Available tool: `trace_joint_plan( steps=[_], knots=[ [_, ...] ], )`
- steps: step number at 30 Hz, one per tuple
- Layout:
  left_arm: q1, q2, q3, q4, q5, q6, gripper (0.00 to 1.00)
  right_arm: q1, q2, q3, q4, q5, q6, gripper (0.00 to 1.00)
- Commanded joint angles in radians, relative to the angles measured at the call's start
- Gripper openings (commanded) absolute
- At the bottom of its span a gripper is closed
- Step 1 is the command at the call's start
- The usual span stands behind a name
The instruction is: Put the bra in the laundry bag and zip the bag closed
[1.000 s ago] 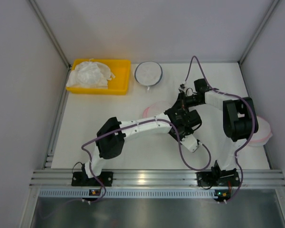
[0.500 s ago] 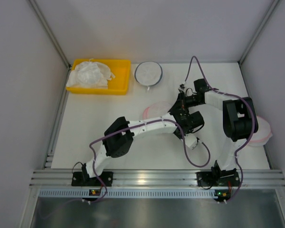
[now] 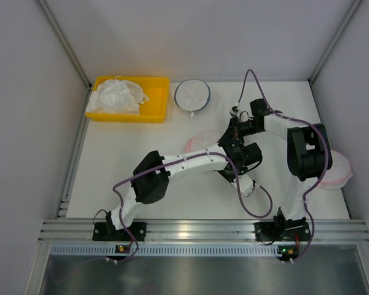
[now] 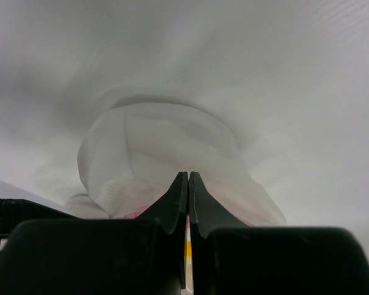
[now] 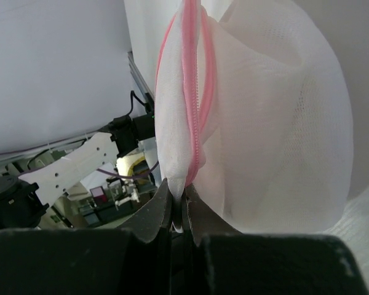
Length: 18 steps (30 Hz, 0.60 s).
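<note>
The laundry bag [image 3: 200,140], white mesh with a pink rim, lies mid-table, half hidden under both wrists. My right gripper [image 5: 178,184] is shut on the bag's [image 5: 277,123] edge beside the pink zip [image 5: 190,92]; it shows from above as the right gripper [image 3: 235,126]. My left gripper [image 4: 189,175] is shut against the bulging bag [image 4: 160,153], with a thin strip of it pinched between the jaws; seen from above, the left gripper [image 3: 232,144] is at the bag's right side. Soft white fabric like the bra [image 3: 117,95] is heaped in the yellow bin. What is inside the bag is hidden.
The yellow bin [image 3: 157,101] stands at the back left. A round white bag with a dark rim [image 3: 192,94] lies beside it. Another pink-rimmed bag [image 3: 338,171] sits at the right edge behind the right arm. Frame posts and walls enclose the table.
The left gripper has closed from part open to shut on the bag. The left arm's elbow has shifted right and the wrist has settled against the bag. The right gripper has kept its grip.
</note>
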Motion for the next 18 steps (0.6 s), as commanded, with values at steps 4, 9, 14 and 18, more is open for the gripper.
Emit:
trace_joint_plan(
  steps=[4, 9, 14, 18],
  knots=[
    [-0.016, -0.106, -0.038, -0.129, 0.144, -0.044, 0.00, -0.003, 0.023, 0.099, -0.029, 0.027, -0.064, 0.00],
    [-0.026, -0.117, -0.045, -0.149, 0.178, -0.065, 0.00, -0.003, 0.040, 0.138, -0.056, 0.033, -0.101, 0.00],
    [-0.016, -0.068, 0.041, -0.143, 0.171, -0.122, 0.00, -0.002, 0.051, 0.236, -0.269, 0.007, -0.214, 0.11],
    [-0.010, -0.020, 0.153, -0.145, 0.157, -0.160, 0.00, -0.034, -0.010, 0.259, -0.477, 0.071, -0.437, 0.47]
  ],
)
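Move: Still shut on the laundry bag's zip end, the right fingers have the bag's middle about 7 cm to their left, roughly level fore and aft and some 5 cm below; the blue-rimmed bag lies about 19 cm ahead, 11 cm left and 10 cm below. From the closed left fingers, beside that same zip end on the base side, the laundry bag's middle is roughly 7 cm ahead, 6 cm left and 3 cm down. Drawing back towards the base and up, the still-shut left hand pulls at the zip end against the right hand's grip, then keeps climbing, about 2 cm back and 2.5 cm up in all. The right hand stays nearly in place at first, then opens its fingers to well under half, lets go of the bag and starts to lift away, nearly 2 cm. ##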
